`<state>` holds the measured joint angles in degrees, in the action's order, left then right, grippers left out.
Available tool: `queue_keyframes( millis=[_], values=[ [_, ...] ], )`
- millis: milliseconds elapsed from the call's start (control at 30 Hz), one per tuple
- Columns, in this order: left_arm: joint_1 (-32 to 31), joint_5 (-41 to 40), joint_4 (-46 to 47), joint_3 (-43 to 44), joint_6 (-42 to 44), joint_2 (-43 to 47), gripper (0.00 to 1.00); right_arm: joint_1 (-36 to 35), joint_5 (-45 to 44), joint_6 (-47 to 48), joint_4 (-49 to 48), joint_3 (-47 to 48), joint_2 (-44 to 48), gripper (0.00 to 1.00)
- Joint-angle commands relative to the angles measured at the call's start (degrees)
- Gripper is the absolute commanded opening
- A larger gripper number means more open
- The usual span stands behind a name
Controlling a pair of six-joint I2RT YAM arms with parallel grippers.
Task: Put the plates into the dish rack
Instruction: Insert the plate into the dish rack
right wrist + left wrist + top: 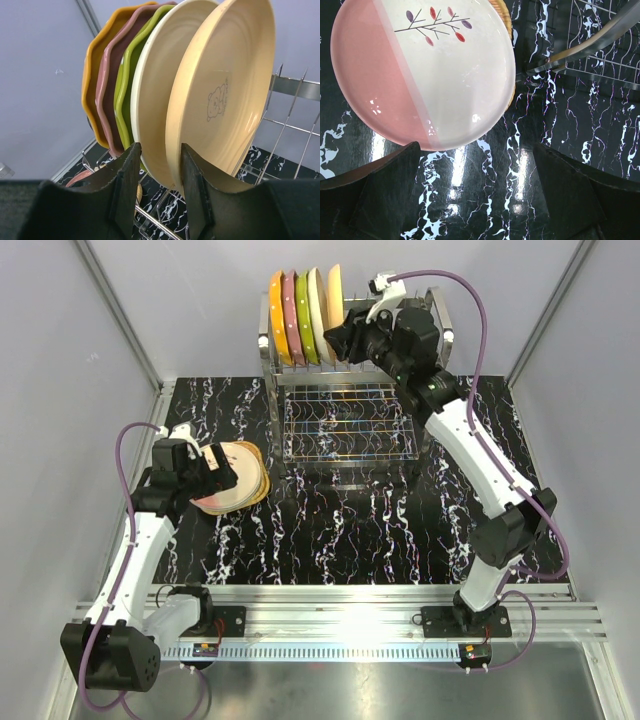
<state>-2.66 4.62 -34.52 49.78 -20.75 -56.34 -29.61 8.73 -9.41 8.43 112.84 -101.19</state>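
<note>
Several plates stand on edge in the top tier of the dish rack (340, 430): orange (92, 80), pink (107, 90), lime-green (125, 85), cream (155, 100) and tan (225, 85). My right gripper (161, 165) straddles the tan plate's lower rim. It is partly open, with a gap at its left finger. A stack of plates (240, 475) lies on the table at the left, topped by a pink-and-white plate (420, 75) with a twig pattern. Just in front of that plate's near edge hovers my left gripper (477, 190), open wide and empty.
The rack's lower wire grid shelf (335, 425) juts forward over the black marbled table (330, 530). One of its steel tubes (600, 37) crosses the left wrist view's top right. Grey walls close the back and sides.
</note>
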Motion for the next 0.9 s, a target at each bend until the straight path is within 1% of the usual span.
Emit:
queue_keyframes(
  millis=[0, 433, 500, 567, 600, 700, 800, 867],
  values=[
    [0.3, 1.7, 2.1, 1.0, 0.4, 0.1, 0.99, 0.0, 3.7, -1.1, -3.7, -0.9, 2.8, 0.45],
    [0.3, 1.9, 2.1, 0.8, 0.5, 0.2, 0.99, 0.0, 5.3, -0.7, -4.5, -4.5, 5.6, 0.45],
    [0.3, 2.0, 2.1, 0.9, 0.5, 0.2, 0.99, 0.0, 5.1, -0.5, -4.4, -4.9, 6.5, 0.48],
    [0.3, 1.8, 2.1, 0.9, 0.5, 0.2, 0.99, 0.0, 4.8, -0.2, -4.2, -5.4, 7.3, 0.53],
    [0.3, 1.7, 2.1, 0.9, 0.5, 0.1, 0.99, 0.0, 4.6, -0.1, -3.9, -5.5, 7.8, 0.58],
    [0.3, 1.4, 2.0, 0.9, 0.5, 0.3, 0.99, 0.0, 4.5, 0.6, -3.8, -6.2, 9.0, 0.66],
    [0.3, 1.0, 2.0, 0.9, 0.5, 0.5, 0.99, -0.1, 4.2, 0.9, -3.2, -6.5, 9.6, 0.69],
    [0.3, 0.6, 1.8, 0.9, 0.5, 0.7, 0.99, 0.0, 4.3, 1.0, -3.0, -6.8, 10.5, 0.69]
  ],
)
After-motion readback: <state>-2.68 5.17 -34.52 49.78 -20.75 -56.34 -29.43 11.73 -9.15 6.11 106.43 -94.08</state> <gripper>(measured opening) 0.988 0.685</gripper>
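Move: The peach plate already stands in the upper rack with its near rim between my right fingers, close to the right one; its middle is about 9 cm ahead of that hand and 4 cm higher, hardly to either side. At that height, the cream plate stands some 4 cm to its left and the green plate about 7 cm to its left, both level with it in reach. From my left hand the peach plate is roughly 27 cm ahead, 25 cm right and 31 cm up. My right hand lingers low at the peach plate's near rim, easing back and down barely 1 cm with the finger gap unchanged. Then I spread the fingers wider and draw back towards my base and up, away from the rim, ending about 4 cm from where I began; the right finger comes free of the plate's face. ##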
